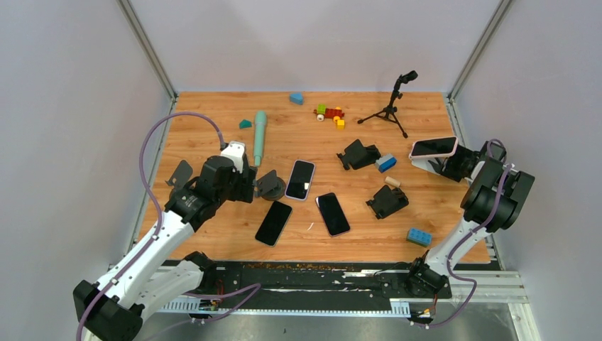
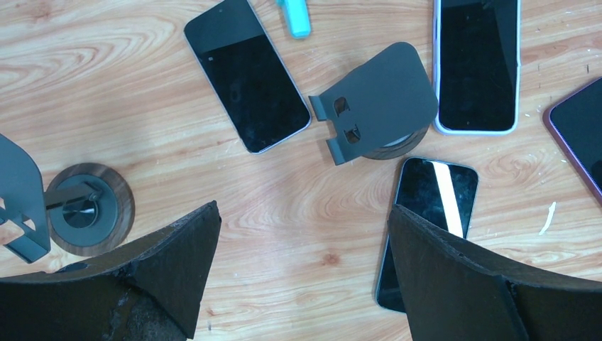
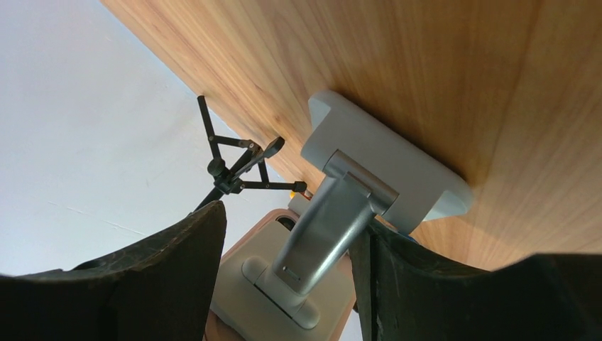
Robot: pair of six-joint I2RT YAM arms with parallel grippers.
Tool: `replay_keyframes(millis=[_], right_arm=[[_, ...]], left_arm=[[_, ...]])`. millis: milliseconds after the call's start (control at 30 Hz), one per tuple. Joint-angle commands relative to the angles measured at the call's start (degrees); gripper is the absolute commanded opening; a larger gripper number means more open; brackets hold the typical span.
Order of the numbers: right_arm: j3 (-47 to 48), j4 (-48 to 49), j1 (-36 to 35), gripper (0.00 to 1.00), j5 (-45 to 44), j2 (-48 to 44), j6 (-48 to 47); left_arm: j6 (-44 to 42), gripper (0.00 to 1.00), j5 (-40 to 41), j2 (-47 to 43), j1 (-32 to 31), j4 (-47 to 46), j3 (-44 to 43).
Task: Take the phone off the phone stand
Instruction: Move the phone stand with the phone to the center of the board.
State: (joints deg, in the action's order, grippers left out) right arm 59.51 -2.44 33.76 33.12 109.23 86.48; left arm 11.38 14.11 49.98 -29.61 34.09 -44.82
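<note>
A phone [image 1: 433, 147] in a pink case lies face up on a silver phone stand [image 1: 428, 165] at the table's right edge. My right gripper [image 1: 454, 162] reaches in behind it. In the right wrist view the stand's silver arm [image 3: 334, 220] runs between the fingers, from its base [image 3: 387, 167] on the wood to the plate behind the phone [image 3: 264, 226]. The right gripper [image 3: 287, 234] is open: one finger [image 3: 426, 284] touches the arm and the other stands apart. My left gripper [image 2: 304, 213] hangs open over bare wood, holding nothing.
Four phones lie flat mid-table [image 1: 300, 179] [image 1: 332, 213] [image 1: 274, 222]. There are empty dark stands [image 1: 270, 186] [image 1: 358, 153] [image 1: 387, 201], a small black tripod [image 1: 390, 106], a teal stick [image 1: 260, 135], and toy blocks [image 1: 330, 114] [image 1: 419, 236].
</note>
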Motion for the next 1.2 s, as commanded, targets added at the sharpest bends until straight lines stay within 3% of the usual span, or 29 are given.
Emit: replay_keyframes(millis=[0,200,1167], right_arm=[[3.22,-1.26,-0.43,0.64,-1.0,2.03,1.89],[4.01,-2.14,-0.45,0.62,-0.71,3.76,3.45],[4.79,-5.45,-0.45,0.25,2.58,5.4,-0.7]], left_arm=[[-0.83,0.95,0.65,-0.9,-0.19,-0.6,-0.01],[-0.76,0.95,1.1,-0.5,-0.19,-0.47,-0.09],[-0.57,0.95,1.86,-0.19,-0.19,-0.18,-0.18]])
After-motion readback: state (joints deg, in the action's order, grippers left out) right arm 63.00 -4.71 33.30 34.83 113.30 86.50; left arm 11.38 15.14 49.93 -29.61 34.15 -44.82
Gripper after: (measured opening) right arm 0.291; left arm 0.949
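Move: Just at the right hand's fingertips stands the phone stand with its phone, its stem between the open fingers and its middle about 4 cm to the left and 2 cm ahead, level in height. From that hand the blue block lies some 19 cm left and 1 cm ahead, the wooden cylinder 16 cm left and 6 cm back, both about 5 cm lower. From the left hand, the phone stand is roughly 70 cm right, 20 cm ahead and 10 cm lower. Closing on the grey stem below the phone, the right hand's fingers go from about two-thirds open to under a third and end pinching it from both sides. Meanwhile the hand eases down and slightly forward, about 1 cm each way, with hardly any turn of the wrist. ##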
